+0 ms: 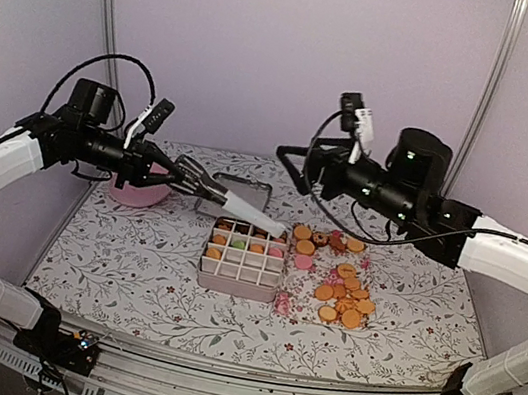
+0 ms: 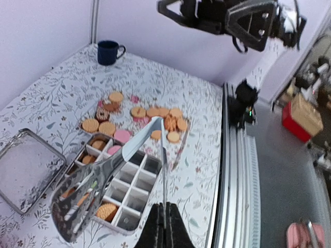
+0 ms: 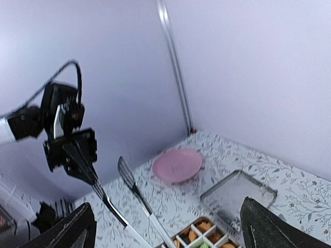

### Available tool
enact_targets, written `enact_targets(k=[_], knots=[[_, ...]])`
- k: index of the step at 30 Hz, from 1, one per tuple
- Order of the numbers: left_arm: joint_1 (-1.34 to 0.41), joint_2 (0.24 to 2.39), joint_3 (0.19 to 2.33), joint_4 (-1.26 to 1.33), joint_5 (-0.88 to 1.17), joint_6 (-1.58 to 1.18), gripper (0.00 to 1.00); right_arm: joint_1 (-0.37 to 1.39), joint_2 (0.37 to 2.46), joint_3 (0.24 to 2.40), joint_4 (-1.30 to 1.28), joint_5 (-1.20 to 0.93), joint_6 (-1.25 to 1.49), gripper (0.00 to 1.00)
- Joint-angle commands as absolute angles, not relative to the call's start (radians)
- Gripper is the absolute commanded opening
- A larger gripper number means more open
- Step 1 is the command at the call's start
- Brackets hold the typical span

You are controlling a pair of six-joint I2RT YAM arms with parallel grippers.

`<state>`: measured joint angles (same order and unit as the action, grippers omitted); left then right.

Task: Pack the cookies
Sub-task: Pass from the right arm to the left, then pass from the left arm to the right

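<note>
The cookies lie loose in a heap point(image 1: 343, 284) right of a white divided box point(image 1: 235, 282), and several more fill its far cells point(image 1: 237, 239). My left gripper point(image 1: 186, 176) is shut on metal tongs point(image 1: 242, 209), whose white handle end hangs over the box's far edge. In the left wrist view the left gripper point(image 2: 164, 209) pinches the tongs point(image 2: 98, 186) above the box point(image 2: 132, 183), with the loose cookies point(image 2: 139, 111) beyond. My right gripper point(image 1: 289, 166) hangs open and empty, high above the table, right of the box; its fingers point(image 3: 72, 230) frame the right wrist view.
A metal lid point(image 1: 242, 194) lies behind the box, and a pink plate point(image 1: 138, 195) sits at the far left. The left wrist view shows a dark blue mug point(image 2: 109, 51) in the far corner. Walls close the back and both sides.
</note>
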<state>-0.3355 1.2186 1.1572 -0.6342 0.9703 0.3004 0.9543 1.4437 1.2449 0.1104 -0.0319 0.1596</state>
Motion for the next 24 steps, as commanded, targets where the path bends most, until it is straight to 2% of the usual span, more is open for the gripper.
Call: enact_targets(k=[1, 5, 8, 15, 22, 24], knots=[[-0.297, 1.196, 1.114, -0.136, 1.130, -0.199, 0.00, 0.831, 1.317, 0.964, 0.624, -0.153, 0.472, 0.99], [-0.289, 1.218, 1.053, 0.284, 1.086, -0.613, 0.00, 0.813, 1.300, 0.862, 0.805, -0.130, 0.609, 0.99], [-0.288, 1.254, 1.067, 0.426, 1.046, -0.728, 0.00, 0.813, 1.343, 0.837, 0.909, -0.127, 0.665, 0.99], [-0.269, 1.269, 1.027, 0.561, 1.017, -0.809, 0.00, 0.833, 1.505, 0.850, 1.116, -0.146, 0.793, 0.99], [-0.257, 1.263, 1.008, 0.595, 0.991, -0.831, 0.00, 0.858, 1.714, 1.061, 1.149, -0.229, 0.804, 0.99], [-0.257, 1.265, 1.006, 0.608, 0.989, -0.840, 0.00, 0.862, 1.767, 1.132, 1.150, -0.249, 0.813, 0.97]])
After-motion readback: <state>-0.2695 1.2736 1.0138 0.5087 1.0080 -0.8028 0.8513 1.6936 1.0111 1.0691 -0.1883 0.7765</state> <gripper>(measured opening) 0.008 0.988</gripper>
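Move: The left hand still grips one slotted head of the tongs, their white joined end sloping away about 19 cm to its right, 2 cm ahead and 8 cm lower. The open right gripper, for which that end is meant, is some 19 cm right, 3 cm ahead and 7 cm higher than the left hand; from the right gripper the white end lies roughly 15 cm below and 1 cm back, straight under it. The divided box is about 9 cm ahead, 6 cm left and 33 cm below the right gripper. Up about 10 cm and some 6 cm forward, the left hand carries the tongs while rolling about 30 degrees, so the white end swings up towards the open right gripper; it slows near the end, its grip kept. The right hand first backs off some 7 cm to the right, then returns left as far while easing 3 cm forward, tipping its fingers upward and staying wide open, without touching the tongs. ##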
